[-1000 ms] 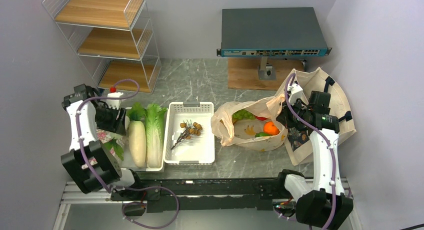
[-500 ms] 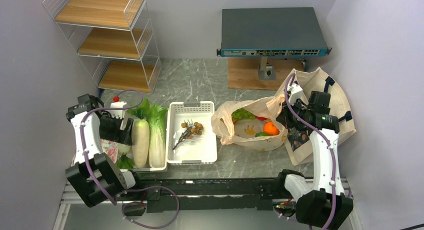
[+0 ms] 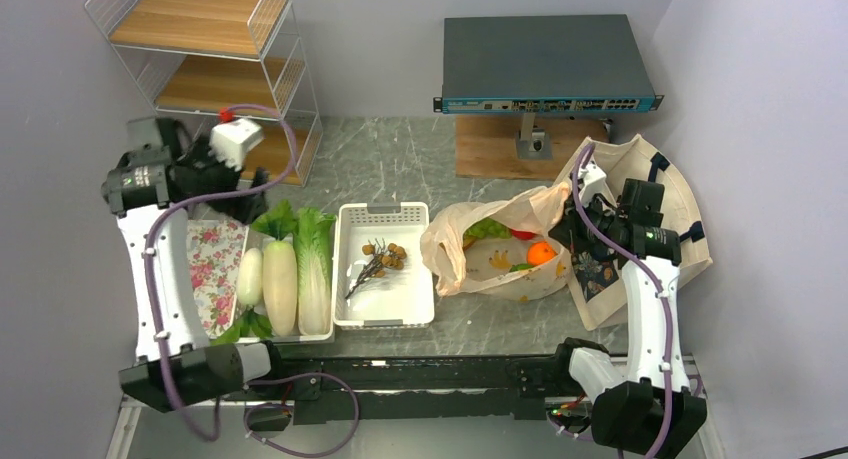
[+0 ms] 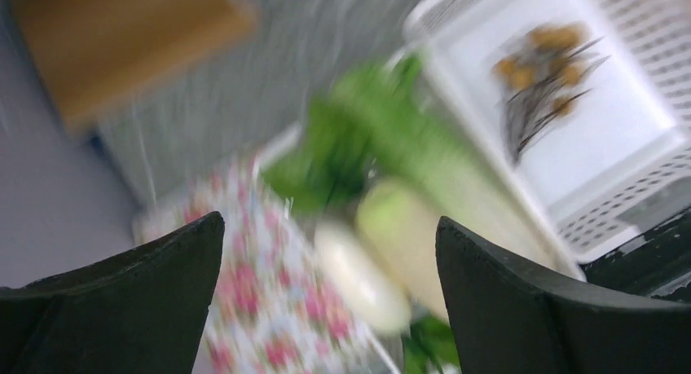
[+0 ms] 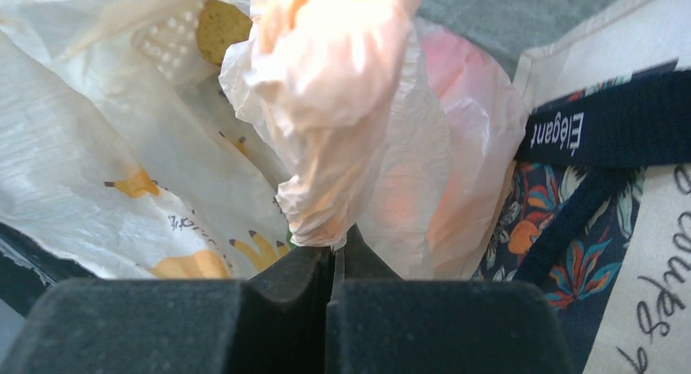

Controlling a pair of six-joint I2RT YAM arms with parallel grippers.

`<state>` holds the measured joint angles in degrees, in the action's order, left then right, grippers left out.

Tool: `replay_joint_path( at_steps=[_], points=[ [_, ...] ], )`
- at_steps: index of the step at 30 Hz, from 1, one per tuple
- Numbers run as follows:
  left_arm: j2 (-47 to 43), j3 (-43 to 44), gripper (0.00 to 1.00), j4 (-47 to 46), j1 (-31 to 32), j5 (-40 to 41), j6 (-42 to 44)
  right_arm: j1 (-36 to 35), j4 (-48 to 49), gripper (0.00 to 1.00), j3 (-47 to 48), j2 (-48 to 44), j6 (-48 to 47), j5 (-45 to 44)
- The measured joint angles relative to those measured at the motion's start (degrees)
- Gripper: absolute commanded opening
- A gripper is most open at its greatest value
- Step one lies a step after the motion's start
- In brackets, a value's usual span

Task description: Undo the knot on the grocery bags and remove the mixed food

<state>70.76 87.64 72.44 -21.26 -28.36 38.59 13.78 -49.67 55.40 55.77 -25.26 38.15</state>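
Observation:
The peach plastic grocery bag (image 3: 490,269) lies with its mouth open beside the cream tote (image 3: 650,184). Grapes (image 3: 487,227), a red apple (image 3: 521,235) and an orange (image 3: 541,252) show inside it. My right gripper (image 5: 332,256) is shut on the bag's bunched, twisted top (image 5: 334,89); whether a knot remains there I cannot tell. My left gripper (image 4: 327,227) hangs open and holds nothing, high above a small radish (image 4: 363,276), a bigger radish (image 3: 279,284) and the cabbage (image 3: 312,264) in the left tray. Nuts (image 3: 385,254) lie in the white basket (image 3: 385,314).
A floral-lined tray (image 3: 215,269) sits at the far left. The wire shelf rack (image 3: 215,69) stands at the back left, close behind my raised left arm. A grey network switch (image 3: 545,64) on a wooden board sits at the back.
My left gripper opened, left the small radish in the tray beside the bigger one, and rose up and back toward the shelf. The right arm kept its hold and barely moved.

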Motion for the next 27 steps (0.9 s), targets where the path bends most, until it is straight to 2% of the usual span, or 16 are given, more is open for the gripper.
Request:
replay_joint_path(
  at_steps=[3, 6, 7, 12, 15, 18, 23, 25, 27],
  points=[
    [0.6, 7.3, 0.99, -3.0, 14.5, -3.1, -0.7, 0.0, -0.6, 0.00, 2.0, -0.3, -1.0, 2.6],
    [1.2, 9.5, 0.95, -8.6, 31.9, -4.8, -1.1, 0.0, -2.9, 0.00, 3.5, -1.2, -4.2, 4.2],
    [1.5, 9.5, 0.91, -10.6, 37.2, -4.7, -0.8, 0.0, -4.1, 0.00, 3.8, -1.6, -5.7, 4.4],
    [6.0, 8.9, 0.59, -20.8, 62.0, -2.7, 5.5, -0.1, -11.2, 0.00, 3.8, -3.1, -12.4, 4.0],
    [9.8, 6.6, 0.47, -28.3, 73.1, -1.3, 10.7, -0.1, -13.3, 0.00, 3.5, -3.3, -13.6, 2.9],
    [15.2, 5.0, 0.39, -34.5, 79.3, -0.1, 15.5, -0.1, -14.1, 0.00, 3.4, -2.9, -13.8, 2.1],
    [25.8, 3.4, 0.32, -42.0, 83.0, 5.7, 22.9, -0.2, -14.1, 0.00, 3.4, -0.5, -12.9, 1.2],
    [29.7, 1.9, 0.36, -44.3, 83.2, 9.1, 25.3, -0.2, -14.0, 0.00, 3.4, 0.2, -12.1, 1.2],
    [33.5, 0.3, 0.53, -46.2, 82.5, 12.4, 27.3, -0.2, -13.7, 0.00, 3.4, 0.4, -11.1, 1.1]
  ],
)
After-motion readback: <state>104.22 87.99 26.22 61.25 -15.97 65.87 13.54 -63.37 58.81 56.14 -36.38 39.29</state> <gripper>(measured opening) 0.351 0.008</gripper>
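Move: Inside the open bag, the green grapes are some 49 cm to the right of the empty left hand, about 3 cm ahead and 20 cm lower. Beside them at much the same height lie the yellow-brown potato 3 cm to their left and 2 cm nearer, the red tomato 7 cm to their right, and the orange 11 cm to their right and 4 cm nearer. From the right hand, which holds the bag's rim, the grapes are about 15 cm left, 5 cm ahead and 13 cm below. Sweeping about 50 cm to the right over the two bins, the left hand first lifts some 8 cm, bows back towards its base, then comes forward again and sinks steeply towards the grapes in the bag mouth. Its wrist swings clockwise by roughly 90 degrees while the wide-open fingers narrow to about a third. Still pinching the rim, the right hand rises briefly, then settles back and draws about 3.5 cm towards its base. ##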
